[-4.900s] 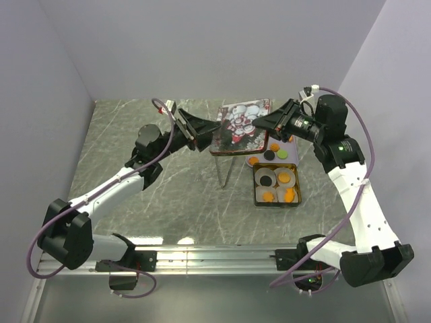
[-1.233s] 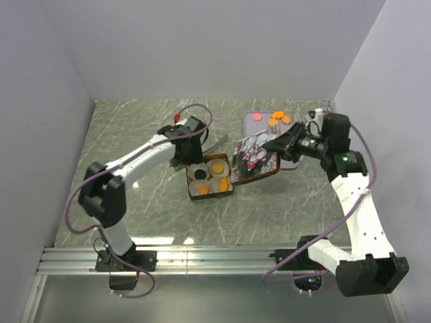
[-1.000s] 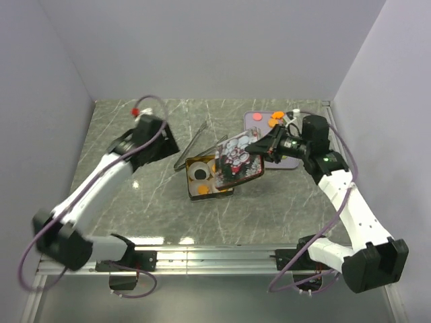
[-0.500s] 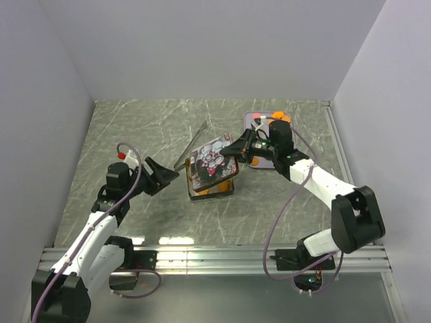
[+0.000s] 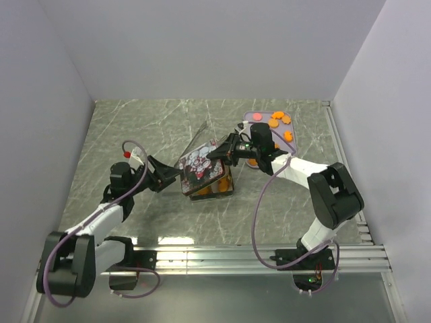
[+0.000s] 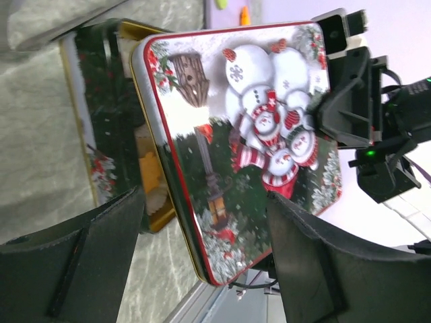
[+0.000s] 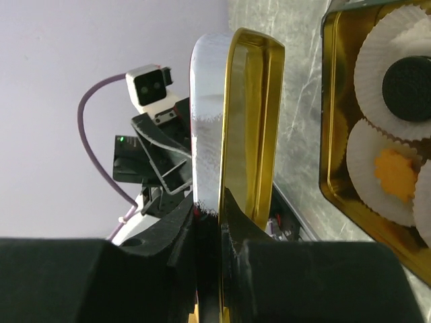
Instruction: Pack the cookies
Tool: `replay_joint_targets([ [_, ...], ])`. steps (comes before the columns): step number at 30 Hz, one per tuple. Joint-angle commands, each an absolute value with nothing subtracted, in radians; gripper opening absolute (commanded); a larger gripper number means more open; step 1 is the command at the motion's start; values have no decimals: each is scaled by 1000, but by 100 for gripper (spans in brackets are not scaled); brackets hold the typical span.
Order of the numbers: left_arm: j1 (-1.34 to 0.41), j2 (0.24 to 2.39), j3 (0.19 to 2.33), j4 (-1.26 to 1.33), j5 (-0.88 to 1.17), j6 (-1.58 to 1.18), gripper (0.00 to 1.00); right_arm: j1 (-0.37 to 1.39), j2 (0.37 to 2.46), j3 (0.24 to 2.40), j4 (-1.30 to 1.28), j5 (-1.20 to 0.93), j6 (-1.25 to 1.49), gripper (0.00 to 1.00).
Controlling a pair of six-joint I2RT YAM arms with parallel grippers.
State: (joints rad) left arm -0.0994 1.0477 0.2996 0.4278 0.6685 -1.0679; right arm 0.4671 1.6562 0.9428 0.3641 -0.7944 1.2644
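A gold tin (image 5: 225,186) stands mid-table, its walls printed with a Christmas pattern. White paper cups in it hold a black cookie (image 7: 407,77) and an orange cookie (image 7: 394,171). Its snowman lid (image 5: 199,168) hangs tilted over the tin, with my right gripper (image 5: 219,153) shut on the lid's far edge. In the right wrist view the lid (image 7: 242,114) is edge-on between the closed fingers of the right gripper (image 7: 207,202). My left gripper (image 5: 167,176) stands open just left of the tin, with nothing in it. Through the left gripper (image 6: 202,269) I see the lid (image 6: 242,134) face-on. More orange cookies (image 5: 277,121) lie on a purple tray (image 5: 254,118).
Metal tongs (image 5: 194,139) lie on the marble table behind the tin. The purple tray sits at the back right, next to the right arm's forearm. Grey walls close in the left, back and right sides. The rail with both arm bases runs along the near edge.
The right gripper has carried the lid leftward and lower over the tin, hiding most of its contents. The left arm has drawn back from the tin to its left side, gripper open.
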Motion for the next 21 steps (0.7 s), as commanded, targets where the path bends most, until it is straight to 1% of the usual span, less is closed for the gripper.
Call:
replay_joint_targets([
  [1, -95, 1121, 290, 592, 703, -1065, 78, 476, 1681, 1012, 466, -793, 1289, 10],
  [5, -95, 1245, 288, 707, 741, -1089, 78, 477, 1718, 1029, 456, -785, 1273, 10],
  [8, -95, 1301, 299, 773, 762, -1094, 77, 479, 1743, 1016, 489, -782, 1284, 10],
  [15, -95, 1458, 336, 868, 810, -1097, 76, 479, 1759, 979, 522, -776, 1278, 10],
  [18, -95, 1503, 370, 865, 822, -1094, 74, 477, 1759, 968, 506, -772, 1253, 10],
  [21, -98, 1529, 413, 807, 830, -1045, 73, 477, 1758, 956, 502, -767, 1233, 10],
])
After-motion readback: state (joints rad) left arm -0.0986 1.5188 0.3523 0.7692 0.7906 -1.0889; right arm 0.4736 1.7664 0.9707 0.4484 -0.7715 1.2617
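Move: The open cookie box, which the lid is to cover, sits about 16 cm below the right hand, some 5 cm back and 2 cm left. The lid in its fingers centres 4 cm back, 5 cm left and 3 cm lower; the tongs lie 7 cm ahead, 7 cm left. From the left hand, the box lies 11 cm right, level fore and aft, 12 cm below; the lid centres 8 cm right, 1 cm ahead, about hand height. The left hand, fingers still open and holding nothing, sinks about 5 cm beside the lid's left edge and eases 2 or 3 cm forward and a little right, closing in on the left side of the box, its fingertips tipping slightly farther down and turning a few degrees clockwise; contact can't be made out. The right hand keeps its pinch on the lid's right edge and eases it down and forward over the box, about 2 cm each way and 1 cm left, then all but stops with its wrist unturned. ##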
